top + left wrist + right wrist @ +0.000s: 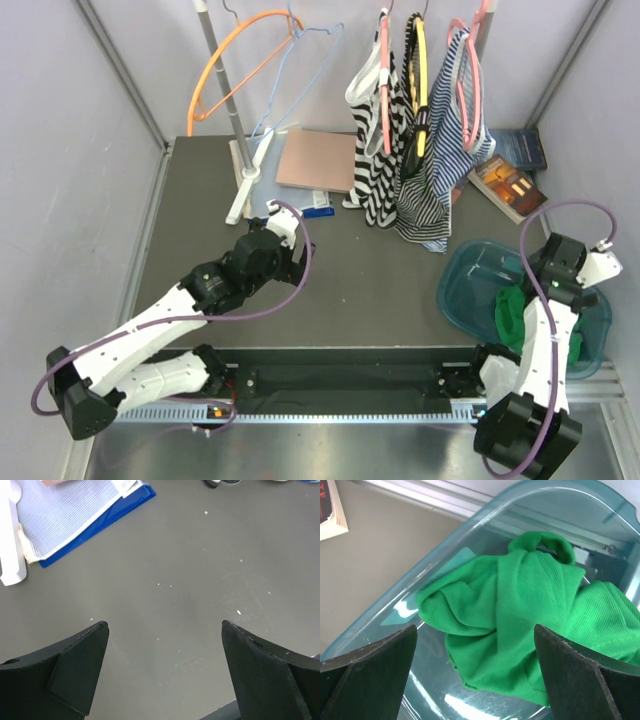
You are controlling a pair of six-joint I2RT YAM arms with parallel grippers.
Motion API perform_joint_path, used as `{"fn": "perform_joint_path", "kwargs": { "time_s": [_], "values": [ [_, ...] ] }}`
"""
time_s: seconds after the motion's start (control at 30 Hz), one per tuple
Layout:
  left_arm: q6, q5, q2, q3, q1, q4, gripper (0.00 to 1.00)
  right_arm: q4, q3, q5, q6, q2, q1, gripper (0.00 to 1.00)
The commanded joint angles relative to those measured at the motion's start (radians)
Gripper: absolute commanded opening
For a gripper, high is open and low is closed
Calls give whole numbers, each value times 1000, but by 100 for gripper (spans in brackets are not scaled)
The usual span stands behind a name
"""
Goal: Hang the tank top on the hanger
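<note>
The bright-green tank top (510,312) lies crumpled in a clear teal bin (462,272) at the right of the table. In the right wrist view the tank top (520,610) fills the middle of the bin (470,535). My right gripper (475,627) hangs open just above the fabric, one finger on each side of the heap and nothing gripped; from above the right gripper (530,300) sits over the bin. The light-blue hanger (290,75) hangs on the back rail, beside an orange one. My left gripper (283,222) stands open over bare dark table (165,625).
Striped tops (420,150) hang on pink and yellow hangers at the back. An orange hanger (230,70) hangs at the back left. Books (510,185) lie at the back right, a tan board (318,158) and a blue-edged folder (85,520) near the white stand base (245,185).
</note>
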Motion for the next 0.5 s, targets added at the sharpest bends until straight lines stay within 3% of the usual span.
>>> {"fn": "perform_joint_path", "kwargs": {
  "time_s": [0.0, 0.2, 0.27, 0.37, 0.47],
  "values": [
    [19, 33, -33, -14, 5, 43, 99, -10, -29, 40, 57, -66, -13, 99],
    [16, 45, -40, -11, 5, 35, 99, 40, -93, -93, 123, -35, -13, 98],
    [15, 38, -58, -15, 5, 37, 99, 82, -133, -136, 143, -22, -15, 94],
    [15, 22, -87, -30, 5, 40, 99, 132, -164, -176, 163, 6, -13, 80],
    [16, 5, -108, -41, 5, 46, 99, 162, -167, -195, 165, 17, -13, 17]
  ]
}}
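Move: The green tank top lies crumpled in the bin, its middle about 8 cm below the right hand, some 4 cm back and roughly level sideways. The bin's middle is about 3 cm left and 1 cm back; the orange-covered book lies roughly 15 cm ahead and 9 cm left, 9 cm below. From the left hand the tank top is some 46 cm right, 16 cm back and 15 cm below. The right hand dips about 6 cm and 3 cm left onto the tank top, fingers closing to about half open. ##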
